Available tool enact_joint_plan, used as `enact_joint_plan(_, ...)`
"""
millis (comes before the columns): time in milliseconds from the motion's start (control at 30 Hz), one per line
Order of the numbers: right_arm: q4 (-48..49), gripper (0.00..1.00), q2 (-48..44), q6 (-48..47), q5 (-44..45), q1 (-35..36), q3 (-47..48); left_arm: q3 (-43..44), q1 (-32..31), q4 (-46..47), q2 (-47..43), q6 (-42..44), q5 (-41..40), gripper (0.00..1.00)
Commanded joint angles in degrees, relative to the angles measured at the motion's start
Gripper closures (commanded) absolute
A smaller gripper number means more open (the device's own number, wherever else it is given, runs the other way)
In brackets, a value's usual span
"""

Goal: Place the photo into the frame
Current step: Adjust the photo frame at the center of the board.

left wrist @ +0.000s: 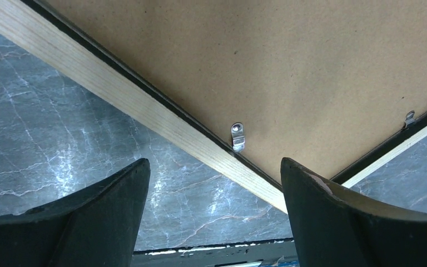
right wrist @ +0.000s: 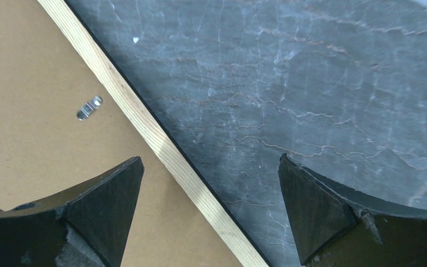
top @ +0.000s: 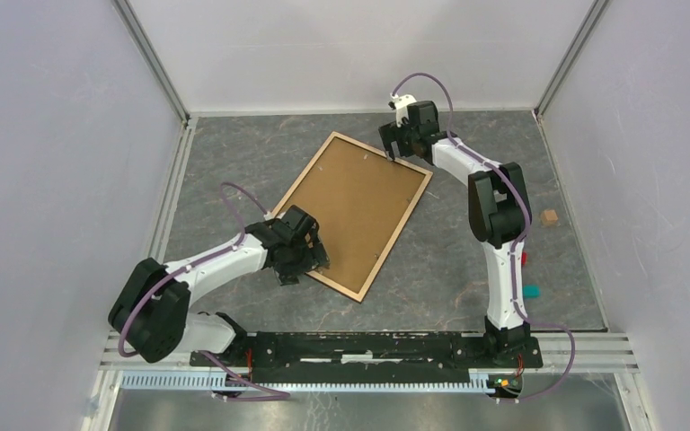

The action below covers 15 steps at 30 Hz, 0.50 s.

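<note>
The frame (top: pixel 395 237) lies back side up and askew in the middle of the table, its light tan rails around a flat brown backing board (top: pixel 359 202). The photo is out of view. My left gripper (top: pixel 310 265) hangs open over the frame's near left rail (left wrist: pixel 144 105), beside a small metal clip (left wrist: pixel 237 136) on the board (left wrist: pixel 283 67). My right gripper (top: pixel 393 154) stands open over the far right rail (right wrist: pixel 161 139), one finger above the board (right wrist: pixel 33 139) and one above the table. Another clip (right wrist: pixel 89 107) shows there. Neither gripper holds anything.
A small brown block (top: pixel 550 217), a red piece (top: pixel 523 259) and a teal piece (top: pixel 530 291) lie at the right of the table, near the right arm. White walls with metal rails close in the grey marbled tabletop (top: pixel 234 162) on three sides.
</note>
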Motion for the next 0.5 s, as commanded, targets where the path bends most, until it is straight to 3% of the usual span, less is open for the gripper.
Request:
enact_joint_plan(0,-1.1,0.04,2.4,1.0,-6.6,-1.4,3.0,-0.4,-0.2,3.6,0.7,-2.6,-0.4,0.08)
enact_joint_plan(267,-0.9,0.17,3.1,2.8,-11.7,-2.7,-1.6,0.5,-0.2,5.7,5.1,-2.2,1.0,0.09)
enact_joint_plan(467,1.2,0.32,-3.7,5.9,-11.7,-2.7,-13.6,1.7,1.3,5.4,6.5,-0.2,-0.8,0.15)
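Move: The part of the photo frame's far edge that my right hand goes for lies about 3 cm back of it, level sideways, some 6 cm down. That edge's right corner sits about 7 cm back and 8 cm right of this hand; a metal clip on the backing lies some 11 cm to its left, roughly level ahead. Under my left hand the near edge is about 1 cm ahead, level sideways and 3 cm down, its clip 2 cm ahead and 2 cm right. I drop my right hand about 5 cm onto the frame's far edge near its right corner, then ease it back some 2 cm, tipping the fingers about 10 degrees more downward and closing them partway, one on each side of the rail. My left hand, still open, settles about 1 cm down, forward and right over the near edge. ##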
